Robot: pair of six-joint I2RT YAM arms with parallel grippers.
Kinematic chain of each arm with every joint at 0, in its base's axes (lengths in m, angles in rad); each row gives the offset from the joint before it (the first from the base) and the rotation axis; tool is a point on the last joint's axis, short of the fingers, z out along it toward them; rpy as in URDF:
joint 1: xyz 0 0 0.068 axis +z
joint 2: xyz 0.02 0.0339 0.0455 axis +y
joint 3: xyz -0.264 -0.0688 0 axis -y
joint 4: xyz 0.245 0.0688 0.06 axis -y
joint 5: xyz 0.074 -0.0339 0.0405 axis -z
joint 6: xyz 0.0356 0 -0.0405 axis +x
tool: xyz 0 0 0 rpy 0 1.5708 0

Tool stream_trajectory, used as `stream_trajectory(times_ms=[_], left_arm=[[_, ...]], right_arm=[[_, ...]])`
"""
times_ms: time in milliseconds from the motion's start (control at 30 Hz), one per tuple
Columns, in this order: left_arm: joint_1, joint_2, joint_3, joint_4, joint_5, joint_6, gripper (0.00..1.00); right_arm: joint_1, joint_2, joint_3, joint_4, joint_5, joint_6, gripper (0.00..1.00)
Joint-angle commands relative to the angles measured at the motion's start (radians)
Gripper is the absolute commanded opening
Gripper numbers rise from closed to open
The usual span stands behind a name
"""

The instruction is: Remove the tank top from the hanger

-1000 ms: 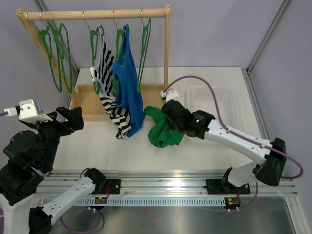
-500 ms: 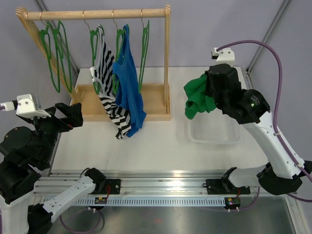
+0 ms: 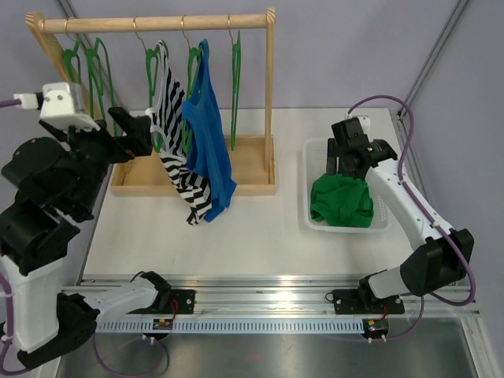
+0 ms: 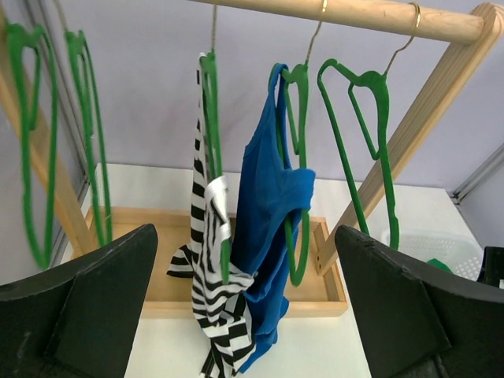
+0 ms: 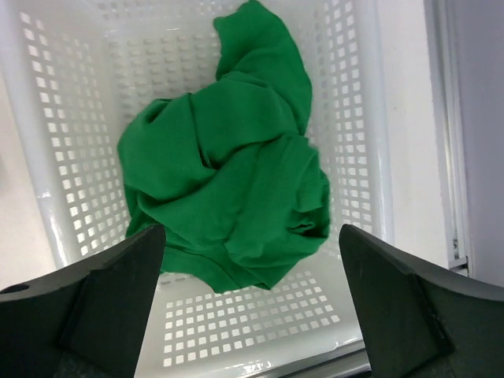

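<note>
A green tank top lies crumpled in the white basket, free of any hanger. My right gripper hangs open just above it; in the right wrist view the green top lies between and below the spread fingers, untouched. A striped tank top and a blue tank top still hang on green hangers. My left gripper is open and level with them, to their left. In the left wrist view the striped top and the blue top hang ahead of the open gripper.
The wooden rack stands on a tray base at the back left. A bare green hanger hangs right of the blue top, and more bare hangers hang at the left end. Basket walls surround the green top.
The right arm carried the green tank top from the table by the rack over to the basket and let it go. The left arm rose toward the rack.
</note>
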Motion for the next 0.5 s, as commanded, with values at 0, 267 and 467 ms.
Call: stream_trajectory(times_ms=[0,267,467], left_arm=[[-0.004,0.119,0.087,0.01,0.027,0.05,0.99],[-0.001,0.343,0.21,0.025,0.017,0.099,0.99],[0.041,0.472,0.287,0.047,0.052,0.156,0.99]], right_arm=[[-0.001,-0.061,0.035,0.066,-0.035,0.028,0.99],[0.0,-0.285,-0.007,0.17,-0.302,0.028,0.99],[-0.001,-0.414,-0.081,0.228,-0.593,0.056,0.99]])
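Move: The blue tank top hangs about 18 cm ahead of the left hand, 7 cm to its right, with its middle some 11 cm lower. The striped top is roughly 17 cm ahead and 1 cm left, and the empty green hanger 20 cm ahead, 16 cm right. From the right hand, the blue top lies about 33 cm left and 3 cm farther out, 14 cm higher; the green cloth is just 3 cm ahead, 1 cm right, 9 cm below. Forward and to the right, sinking about 4 cm late on, the open left gripper covers some 15 cm towards the blue tank top's hanger, its fingers dipping slightly and its left side rolling up; it touches nothing yet. The empty, open right gripper rises about 12 cm off the basket, drawing left and back while its fingers swing up and round counter-clockwise. ##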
